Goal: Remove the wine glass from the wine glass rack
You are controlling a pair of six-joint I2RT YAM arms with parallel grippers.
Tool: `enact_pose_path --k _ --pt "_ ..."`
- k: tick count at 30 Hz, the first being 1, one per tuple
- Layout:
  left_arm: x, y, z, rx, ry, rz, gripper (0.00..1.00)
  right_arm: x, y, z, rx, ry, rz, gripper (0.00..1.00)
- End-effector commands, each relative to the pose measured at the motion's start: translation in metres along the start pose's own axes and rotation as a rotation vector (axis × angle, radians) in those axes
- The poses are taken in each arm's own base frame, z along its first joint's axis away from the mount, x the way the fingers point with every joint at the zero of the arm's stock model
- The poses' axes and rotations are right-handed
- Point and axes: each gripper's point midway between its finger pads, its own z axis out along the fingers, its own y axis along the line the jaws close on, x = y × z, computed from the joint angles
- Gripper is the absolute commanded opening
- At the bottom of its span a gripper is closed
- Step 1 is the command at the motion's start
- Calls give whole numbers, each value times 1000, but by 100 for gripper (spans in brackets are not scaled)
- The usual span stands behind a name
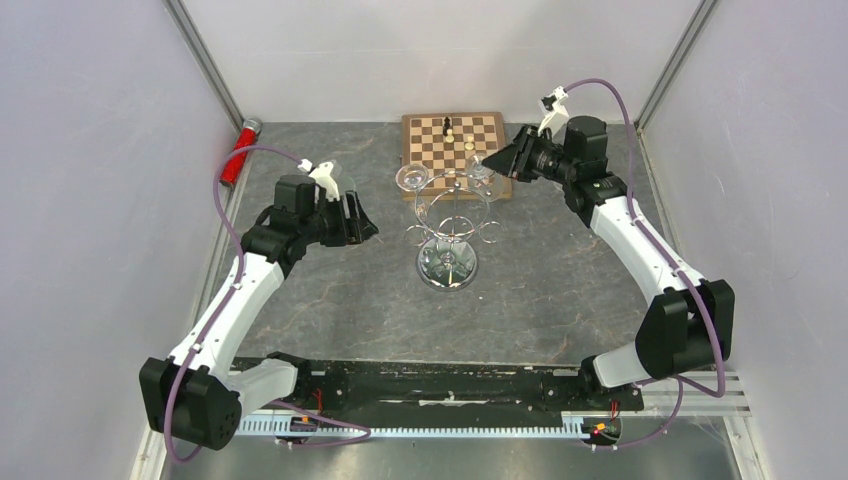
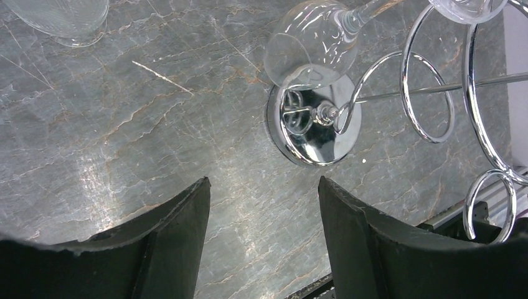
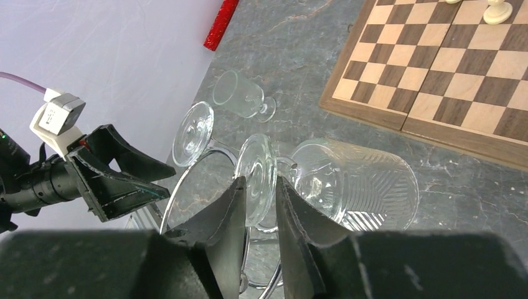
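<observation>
The chrome wine glass rack (image 1: pixel 447 268) stands mid-table in front of the chessboard; its mirrored base (image 2: pixel 314 128) and loop arms also show in the left wrist view. The wine glass (image 3: pixel 358 184) hangs at the rack's far right side (image 1: pixel 480 165), with its round foot (image 3: pixel 256 174) on edge between my right fingers. My right gripper (image 3: pixel 260 180) (image 1: pixel 497 163) is closing on that foot. A second glass (image 3: pixel 193 134) (image 2: pixel 311 47) hangs on the rack's left. My left gripper (image 2: pixel 264 182) (image 1: pixel 368 225) hovers open and empty left of the rack, above the table.
A wooden chessboard (image 1: pixel 455 140) (image 3: pixel 448 68) with a few pieces lies behind the rack. Another glass (image 3: pixel 240 96) (image 2: pixel 62 18) stands upright on the table, left of the rack. A red cylinder (image 1: pixel 238 152) rests against the left wall.
</observation>
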Motion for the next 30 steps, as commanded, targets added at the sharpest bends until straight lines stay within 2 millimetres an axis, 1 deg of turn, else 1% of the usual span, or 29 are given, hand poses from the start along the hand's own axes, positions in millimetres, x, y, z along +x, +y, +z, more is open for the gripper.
enact_pose_path --k 1,8,12,13,24,30 --pt "-8 -5 -5 14 -40 33 70 -4 20 -1 -91 -10 -6 26" --pt "-8 -5 -5 9 -40 35 70 -4 19 0 -89 -10 1 14" --pt "-8 -5 -5 9 -40 37 70 -2 18 0 -86 -5 11 1" --pt "-8 -5 -5 9 -40 37 70 -1 16 1 -84 -3 16 0" --pt "-8 -5 -5 7 -40 37 70 -8 23 -3 -89 -24 38 0" --pt "-7 -4 -5 6 -38 38 70 -15 21 -10 -73 -49 87 0"
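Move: The right hand's slightly open fingers already straddle the foot of the wine glass hanging upside down on the far right hook. The glass's middle is about 1 cm ahead, 2 cm left and 8 cm below that hand. The other hanging glass is 15 cm left and 2 cm back at the same height; the rack is 7 cm left, 7 cm back and 14 cm lower; the chessboard is 17 cm ahead, 4 cm left and 27 cm down. From the left hand, the gripped-for glass is 10 cm ahead and 21 cm right, roughly level. Almost in place, with only a half-centimetre drift left and up and a wrist tilt of some 5 degrees, the right hand closes its fingers from about a quarter open to nearly shut. The pads come together on the two faces of the wine glass's thin foot, one above and one below, and pinch it; the grip effort rises and holds. ##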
